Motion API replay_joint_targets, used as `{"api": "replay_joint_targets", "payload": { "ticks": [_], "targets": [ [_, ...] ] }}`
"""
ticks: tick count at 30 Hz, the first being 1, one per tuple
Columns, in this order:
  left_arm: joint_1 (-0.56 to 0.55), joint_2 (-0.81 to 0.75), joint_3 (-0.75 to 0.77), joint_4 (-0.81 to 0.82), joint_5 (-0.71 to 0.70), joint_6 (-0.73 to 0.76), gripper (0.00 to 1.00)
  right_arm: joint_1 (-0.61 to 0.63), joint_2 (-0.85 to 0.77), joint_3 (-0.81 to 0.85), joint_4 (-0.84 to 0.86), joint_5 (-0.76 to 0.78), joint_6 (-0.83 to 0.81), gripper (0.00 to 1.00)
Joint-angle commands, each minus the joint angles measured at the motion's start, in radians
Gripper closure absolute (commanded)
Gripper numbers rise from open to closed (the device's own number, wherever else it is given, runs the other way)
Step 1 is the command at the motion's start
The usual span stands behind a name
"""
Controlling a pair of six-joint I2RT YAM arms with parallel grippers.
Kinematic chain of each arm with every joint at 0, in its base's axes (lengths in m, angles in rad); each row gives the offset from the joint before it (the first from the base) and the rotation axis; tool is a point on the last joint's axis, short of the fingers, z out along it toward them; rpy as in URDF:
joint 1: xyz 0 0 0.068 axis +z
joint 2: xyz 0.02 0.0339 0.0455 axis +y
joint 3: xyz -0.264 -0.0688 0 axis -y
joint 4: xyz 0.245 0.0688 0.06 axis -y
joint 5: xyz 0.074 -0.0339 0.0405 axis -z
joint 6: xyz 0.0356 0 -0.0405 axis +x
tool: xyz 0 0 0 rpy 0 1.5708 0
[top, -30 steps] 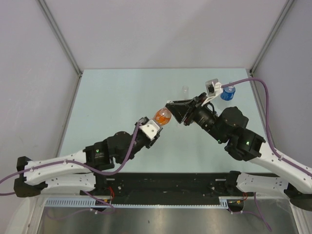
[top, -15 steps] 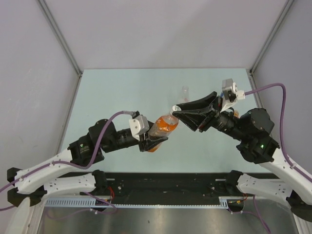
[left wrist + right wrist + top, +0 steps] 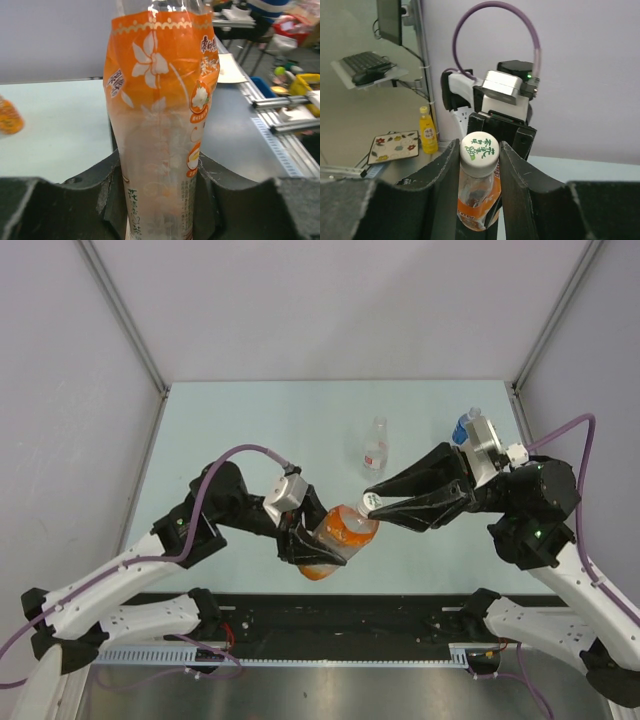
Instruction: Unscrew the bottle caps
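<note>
An orange-label bottle (image 3: 345, 532) is held off the table, its neck pointing toward the right arm. My left gripper (image 3: 322, 548) is shut on its body; in the left wrist view the bottle (image 3: 160, 100) fills the gap between the dark pads of the left gripper (image 3: 159, 200). On the neck sits a white bottle cap (image 3: 371, 501) with green print. My right gripper (image 3: 374, 503) is shut on it. In the right wrist view both inner faces of the right gripper (image 3: 479, 148) press against the sides of the cap (image 3: 479, 146).
A small clear bottle (image 3: 375, 447) stands on the pale green table (image 3: 230, 430) behind the grippers. A blue-labelled bottle (image 3: 462, 427) stands at the back right, close to my right wrist. An orange object (image 3: 7, 117) shows at the left wrist view's left edge.
The left arm has brought the orange bottle nearer the front edge. The right gripper followed it forward and now clasps the cap. The clear bottle behind is uncovered.
</note>
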Motion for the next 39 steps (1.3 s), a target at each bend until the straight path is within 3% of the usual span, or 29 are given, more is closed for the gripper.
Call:
{"api": "replay_joint_targets", "payload": {
  "ticks": [1, 13, 19, 24, 28, 29, 30, 33, 36, 38, 39],
  "targets": [
    [0.029, 0.036, 0.033, 0.163, 0.235, -0.144, 1.0, -0.013, 0.035, -0.006, 0.066, -0.311, 0.069, 1.0],
    [0.059, 0.093, -0.019, 0.462, 0.433, -0.345, 1.0, -0.036, 0.081, -0.006, 0.129, -0.551, 0.104, 1.0],
    [0.06, 0.112, -0.036, 0.551, 0.466, -0.4, 1.0, -0.021, 0.092, -0.006, 0.125, -0.62, 0.092, 1.0],
    [0.06, 0.101, -0.034, 0.501, 0.459, -0.347, 1.0, -0.019, 0.094, -0.006, 0.166, -0.625, 0.13, 1.0],
    [0.06, 0.099, 0.016, 0.267, 0.402, -0.203, 1.0, -0.035, 0.098, -0.006, 0.132, -0.567, 0.124, 0.99],
    [0.06, 0.096, 0.026, 0.216, 0.373, -0.167, 1.0, -0.044, 0.097, -0.006, 0.097, -0.545, 0.116, 0.91],
    [0.06, 0.093, 0.038, 0.162, 0.315, -0.093, 1.0, -0.061, 0.088, -0.006, 0.077, -0.493, 0.106, 0.71],
    [0.062, 0.081, 0.069, -0.022, 0.217, 0.009, 1.0, -0.1, 0.063, -0.005, -0.013, -0.372, 0.055, 0.38],
    [0.06, 0.063, 0.064, -0.076, 0.063, 0.058, 1.0, -0.119, 0.045, -0.001, -0.102, -0.216, 0.017, 0.16],
    [0.06, 0.047, 0.047, -0.094, -0.09, 0.083, 1.0, -0.128, 0.029, 0.003, -0.151, -0.078, 0.009, 0.05],
    [0.06, 0.04, 0.032, -0.093, -0.174, 0.088, 1.0, -0.128, 0.02, 0.009, -0.164, -0.044, 0.006, 0.04]
  ]
}}
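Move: The right hand already has the white cap between its fingertips. From the left hand, which grips the orange bottle, that cap sits about 8 cm to the right, 2 cm ahead and 11 cm higher. From the right hand, the clear bottle stands on the table some 33 cm ahead, 5 cm to the right and 38 cm below. The blue bottle is farther out, roughly 42 cm ahead and 32 cm right at a similar depth. Still pinching the cap, the right hand draws back about 5 cm together with the left hand and its orange bottle, turning some 20 degrees counter-clockwise while the left turns about 25 clockwise. Both then swing forward again and partly unwind; the right spreads its fingers wide to let go of the cap, ending 4 cm lower with fingertips tipped down, while the left keeps its grip. ##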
